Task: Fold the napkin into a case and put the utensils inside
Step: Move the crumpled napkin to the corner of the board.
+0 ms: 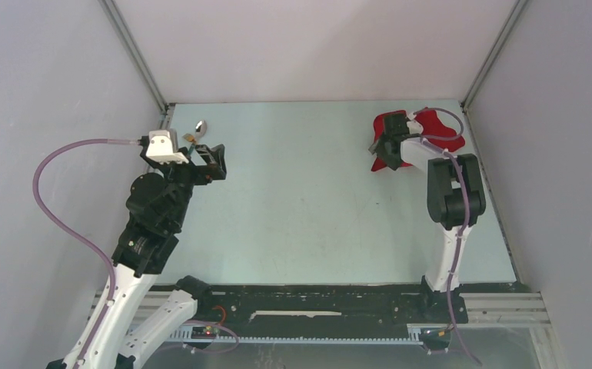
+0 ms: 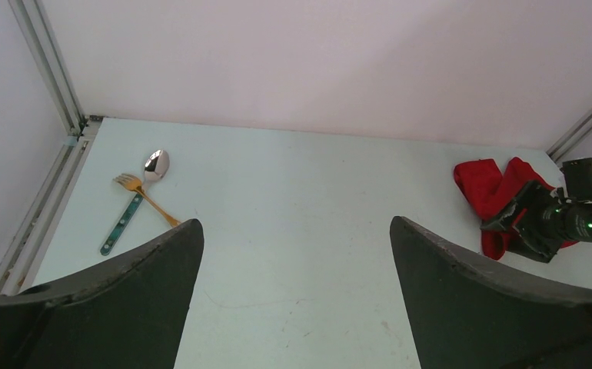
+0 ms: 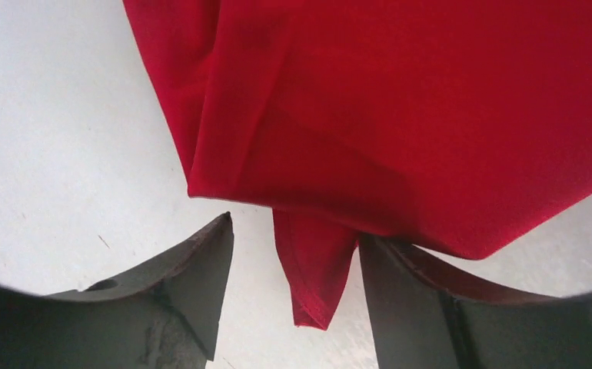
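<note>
The red napkin [image 1: 434, 125] lies crumpled at the table's far right corner, also visible in the left wrist view [image 2: 495, 187]. My right gripper [image 1: 383, 156] is down at its near-left edge. Its jaws stand apart around a hanging corner of the cloth [image 3: 312, 269], which lies close to the right finger [image 3: 416, 307]. The rest of the napkin [image 3: 400, 115] fills much of the upper part of the right wrist view. The utensils lie at the far left: a shiny spoon [image 2: 155, 164], a gold fork [image 2: 133, 184] and a thin teal handle [image 2: 121, 223], crossed together. My left gripper [image 1: 217, 159] hovers open just near of them, holding nothing [image 2: 293, 223].
Grey walls close the table on three sides, with metal rails in the far corners [image 1: 162, 108]. The right arm's wrist [image 2: 577, 219] shows dark over the napkin in the left wrist view. A black rail [image 1: 316, 300] runs along the near edge.
</note>
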Controlling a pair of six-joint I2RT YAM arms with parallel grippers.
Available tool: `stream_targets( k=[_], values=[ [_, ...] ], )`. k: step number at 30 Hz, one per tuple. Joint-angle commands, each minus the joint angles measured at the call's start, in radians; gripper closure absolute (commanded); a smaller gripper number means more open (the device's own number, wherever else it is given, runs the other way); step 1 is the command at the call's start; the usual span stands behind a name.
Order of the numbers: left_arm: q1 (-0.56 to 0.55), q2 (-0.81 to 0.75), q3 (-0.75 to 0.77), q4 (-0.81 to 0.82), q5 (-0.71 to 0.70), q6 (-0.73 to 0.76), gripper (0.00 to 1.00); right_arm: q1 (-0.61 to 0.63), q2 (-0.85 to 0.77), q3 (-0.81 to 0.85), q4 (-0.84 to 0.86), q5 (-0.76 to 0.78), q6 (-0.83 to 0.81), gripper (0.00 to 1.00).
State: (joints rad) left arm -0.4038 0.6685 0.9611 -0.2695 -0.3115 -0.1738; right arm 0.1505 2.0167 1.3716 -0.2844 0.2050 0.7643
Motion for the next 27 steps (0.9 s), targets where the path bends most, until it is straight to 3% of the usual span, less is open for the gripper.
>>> stream_targets(
  k=[1,7,10,13,15,17,22,24,27],
  values=[
    [-0.003,-0.004,0.001,0.039,-0.001,0.005,0.0,0.028,0.039,0.085,-0.125,0.091,0.012,0.37],
    [-0.003,-0.007,0.003,0.039,0.004,-0.002,0.0,0.121,-0.108,0.077,-0.201,0.129,-0.157,1.0],
    [-0.003,-0.007,0.003,0.039,0.007,-0.006,0.0,0.22,-0.233,0.067,-0.259,0.044,-0.351,1.0],
    [-0.003,-0.003,0.005,0.037,0.001,-0.006,0.0,0.341,-0.361,-0.003,-0.263,-0.276,-0.485,1.0],
    [-0.004,-0.001,0.008,0.033,0.003,-0.011,0.0,0.415,-0.457,-0.113,-0.165,-0.526,-0.463,1.0],
    [-0.003,0.0,0.009,0.03,0.009,-0.022,0.0,0.482,-0.543,-0.244,-0.035,-0.678,-0.381,1.0],
    [-0.004,0.056,0.06,-0.054,0.024,-0.151,0.0,0.603,-0.631,-0.479,0.132,-0.705,-0.244,1.0],
    [-0.003,0.095,0.106,-0.155,0.05,-0.279,0.0,0.621,-0.643,-0.519,0.085,-0.68,-0.253,1.0],
    [-0.003,0.096,0.047,-0.217,0.134,-0.435,0.0,0.606,-0.71,-0.572,-0.027,-0.581,-0.274,1.0]
  ],
)
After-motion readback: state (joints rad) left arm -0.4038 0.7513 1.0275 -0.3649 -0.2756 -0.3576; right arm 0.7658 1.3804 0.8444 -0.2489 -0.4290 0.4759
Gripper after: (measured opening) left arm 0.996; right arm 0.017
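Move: The crumpled napkin's near-left corner lies about at the right hand's open fingertips, only a centimetre or so below them. The rest of the cloth spreads out ahead and to the right, with its middle some 9 cm ahead and 12 cm to the right; nothing else stands near. From the left hand, the middle of the napkin is roughly 30 cm ahead, 68 cm to the right and 35 cm below. Close the right fingers fully to pinch the napkin by its near-left corner, then haul it back and left out of the far right corner. Lift it about 15 cm while sweeping some 30 cm back and 24 cm left, turning the hand about 70 degrees counter-clockwise, then sink about 7 cm near the end, keeping the pinch. Late on, let the open left hand start easing right and down a couple of centimetres. ##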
